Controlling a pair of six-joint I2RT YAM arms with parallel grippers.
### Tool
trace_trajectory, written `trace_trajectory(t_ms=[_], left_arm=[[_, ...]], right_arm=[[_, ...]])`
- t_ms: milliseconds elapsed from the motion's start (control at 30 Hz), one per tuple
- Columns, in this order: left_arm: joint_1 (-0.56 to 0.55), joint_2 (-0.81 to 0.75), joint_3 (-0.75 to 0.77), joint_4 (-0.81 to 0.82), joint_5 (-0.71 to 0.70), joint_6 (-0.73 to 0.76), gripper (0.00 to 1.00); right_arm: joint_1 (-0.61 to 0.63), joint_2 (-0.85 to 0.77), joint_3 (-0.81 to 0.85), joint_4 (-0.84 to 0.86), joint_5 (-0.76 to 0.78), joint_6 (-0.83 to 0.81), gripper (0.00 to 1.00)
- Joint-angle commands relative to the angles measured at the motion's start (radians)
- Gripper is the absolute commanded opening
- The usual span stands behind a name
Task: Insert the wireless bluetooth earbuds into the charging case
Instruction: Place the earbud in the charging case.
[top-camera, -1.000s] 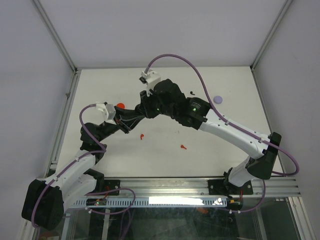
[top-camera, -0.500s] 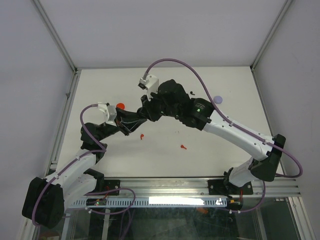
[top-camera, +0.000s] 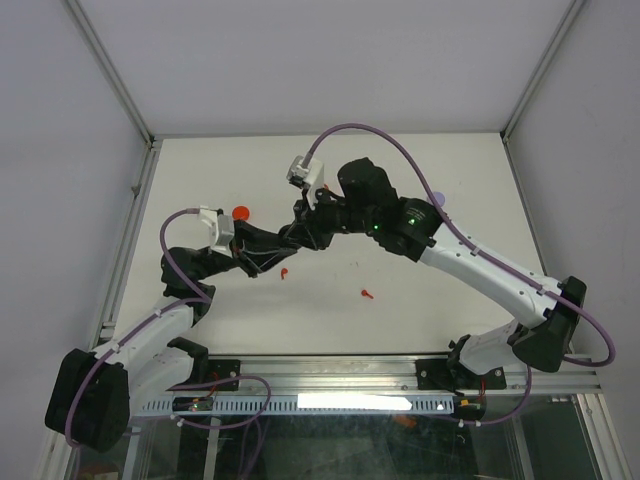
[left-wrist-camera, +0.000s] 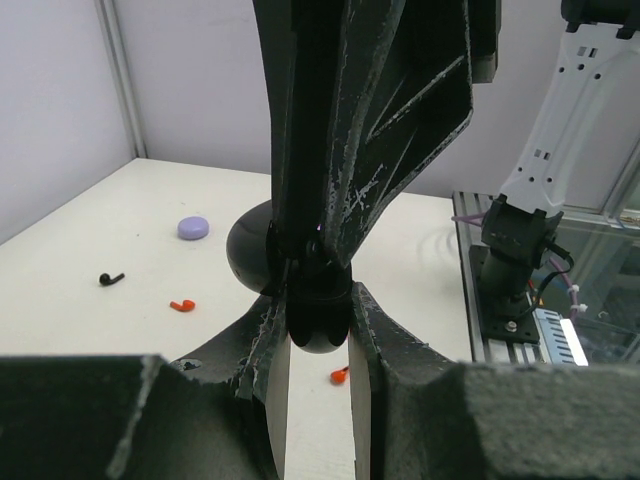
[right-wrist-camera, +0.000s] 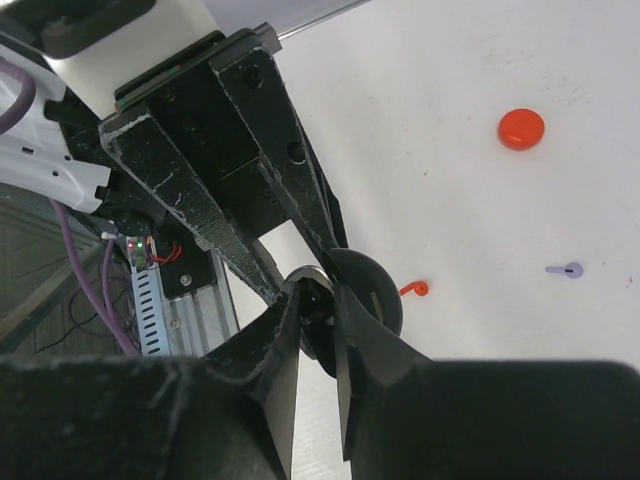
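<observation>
The black charging case (left-wrist-camera: 318, 325) is off the table, its lid (right-wrist-camera: 372, 292) swung open. My left gripper (left-wrist-camera: 320, 303) is shut on the case body from both sides. My right gripper (right-wrist-camera: 320, 296) comes down from above, shut, with its tips at the case's open mouth. What lies between them is too dark to tell. In the top view the two grippers, left (top-camera: 272, 250) and right (top-camera: 296, 237), meet above the table's middle left. Loose earbuds lie on the table: two red ones (top-camera: 285, 273) (top-camera: 368, 294), a black one (left-wrist-camera: 111, 279) and a lavender one (right-wrist-camera: 566, 270).
A red disc (top-camera: 240, 213) lies behind the left gripper, and a lavender disc (left-wrist-camera: 193, 228) sits far off to the right side. The right arm's base (left-wrist-camera: 512, 270) and the metal rail stand at the table's near edge.
The right arm has swung its elbow and wrist to the right. The left gripper has reached slightly right with the case.
</observation>
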Motion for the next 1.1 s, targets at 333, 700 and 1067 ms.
trace_trajectory(t_ms=[333,700,1067], left_arm=[[-0.006,0.008,0.03,0.146,0.07,-0.049,0.0],[-0.006,0.002,0.036,0.088,0.035,-0.019,0.0],[-0.006,-0.02,0.035,0.014,-0.041,0.029,0.0]], right_arm=[[-0.019,-0.018,-0.007,0.011,-0.107,-0.093,0.35],[-0.019,-0.079,0.031,0.026,-0.078,-0.061,0.46],[-0.02,-0.137,0.025,0.026,0.12,-0.031,0.51]])
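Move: The charging case, still held lid-open by the left fingers, lies about 2 cm left of and 2 cm below the right hand, which is already at its earbud slots; from the left hand, the case is about 1 cm right and 1 cm up. On the table some 30 cm below the right hand, a red earbud lies roughly 4 cm ahead and 6 cm left, and a lavender earbud about 16 cm ahead and 2 cm left. Easing back, the right fingers open at the charging case, then withdraw some 4 cm up and right. ##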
